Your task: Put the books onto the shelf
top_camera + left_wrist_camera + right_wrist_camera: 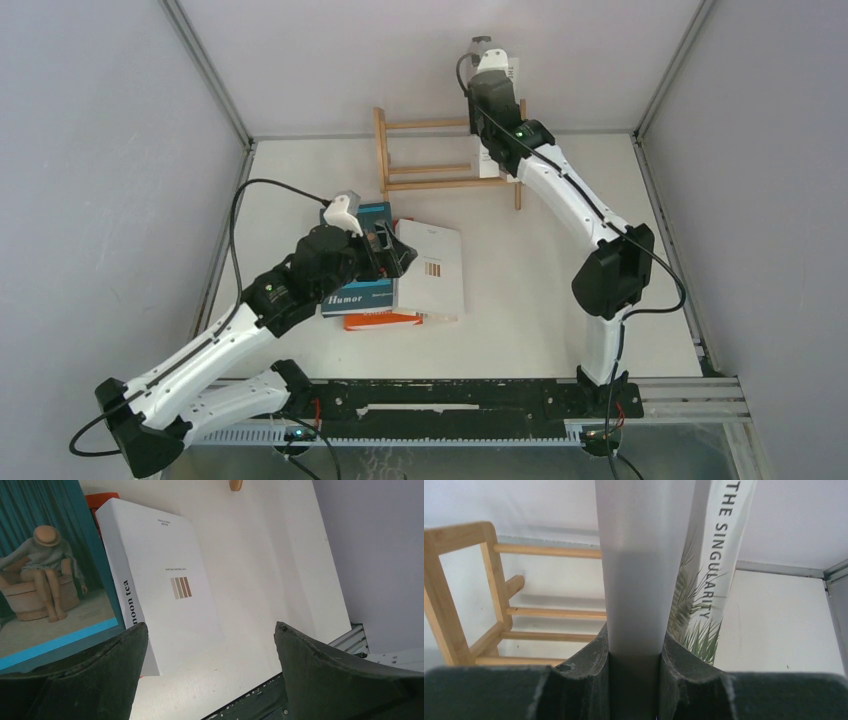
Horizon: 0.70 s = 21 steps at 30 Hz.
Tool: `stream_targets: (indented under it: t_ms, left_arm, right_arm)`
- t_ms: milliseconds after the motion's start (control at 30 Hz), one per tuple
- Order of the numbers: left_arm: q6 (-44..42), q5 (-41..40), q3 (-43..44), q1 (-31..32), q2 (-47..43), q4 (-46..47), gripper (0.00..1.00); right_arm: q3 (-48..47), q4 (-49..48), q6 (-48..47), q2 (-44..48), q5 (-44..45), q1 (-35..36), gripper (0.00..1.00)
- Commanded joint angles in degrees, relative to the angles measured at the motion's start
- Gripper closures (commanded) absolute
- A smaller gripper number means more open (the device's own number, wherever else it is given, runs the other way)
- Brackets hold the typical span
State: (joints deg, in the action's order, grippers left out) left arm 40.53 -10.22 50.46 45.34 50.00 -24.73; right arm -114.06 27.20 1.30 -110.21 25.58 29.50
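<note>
My right gripper [634, 640] is shut on the spine of the plain grey book [636, 575], held upright at the right end of the light-wood shelf [459, 585]. Just to its right stands the white "The Singularity" book [719, 555] with its palm leaf. In the top view the right gripper [490, 100] hangs over the shelf [440, 183] and hides the grey book. My left gripper [210, 630] is open above the flat pile: the white "moon tea" book [165, 580], the teal book [45, 580] and an orange book [102, 500] beneath. Nothing lies between its fingers.
The pile lies mid-table, with the teal "Humor" book [355, 295], the white book [435, 265] and the orange book [385, 320]. Grey walls close in the left, back and right sides. A black rail [450, 400] runs along the near edge.
</note>
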Motion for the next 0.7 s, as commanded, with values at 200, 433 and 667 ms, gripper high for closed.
stream_targets:
  t_ms: [200, 433, 667]
  left_arm:
    - [-0.18, 1.25, -0.62, -1.88, 3.88, 3.84, 0.00]
    - [-0.46, 2.16, -1.25, -3.31, 5.31, 5.17, 0.00]
    - [-0.71, 3.14, -2.60, -4.50, 5.72, 5.73, 0.00]
  right_arm:
    - [-3.74, -8.72, -1.19, -3.68, -3.23, -3.19, 0.77]
    - [-0.72, -14.54, -3.92, -5.57, -2.96, -3.46, 0.77]
    - [0.96, -17.92, -4.33, -7.86, -2.81, -4.39, 0.77]
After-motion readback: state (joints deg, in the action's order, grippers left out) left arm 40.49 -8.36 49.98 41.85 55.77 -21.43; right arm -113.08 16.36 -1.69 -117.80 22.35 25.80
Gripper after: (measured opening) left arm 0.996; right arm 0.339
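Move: The right hand already holds the grey book upright over the shelf; the open slot's middle is about 5 cm ahead, level sideways and 15 cm below. The Singularity stands about 6 cm to the right, 5 cm ahead; the shelf's left end is some 21 cm left, 3 cm ahead. From the open left hand, Afternoon Tea lies 5 cm ahead, 4 cm right, 20 cm below, Humor 5 cm ahead, 11 cm left, and the slot 34 cm ahead, 15 cm right. The right hand carries the grey book 5 cm forward and down into the slot; left nears Afternoon Tea. ##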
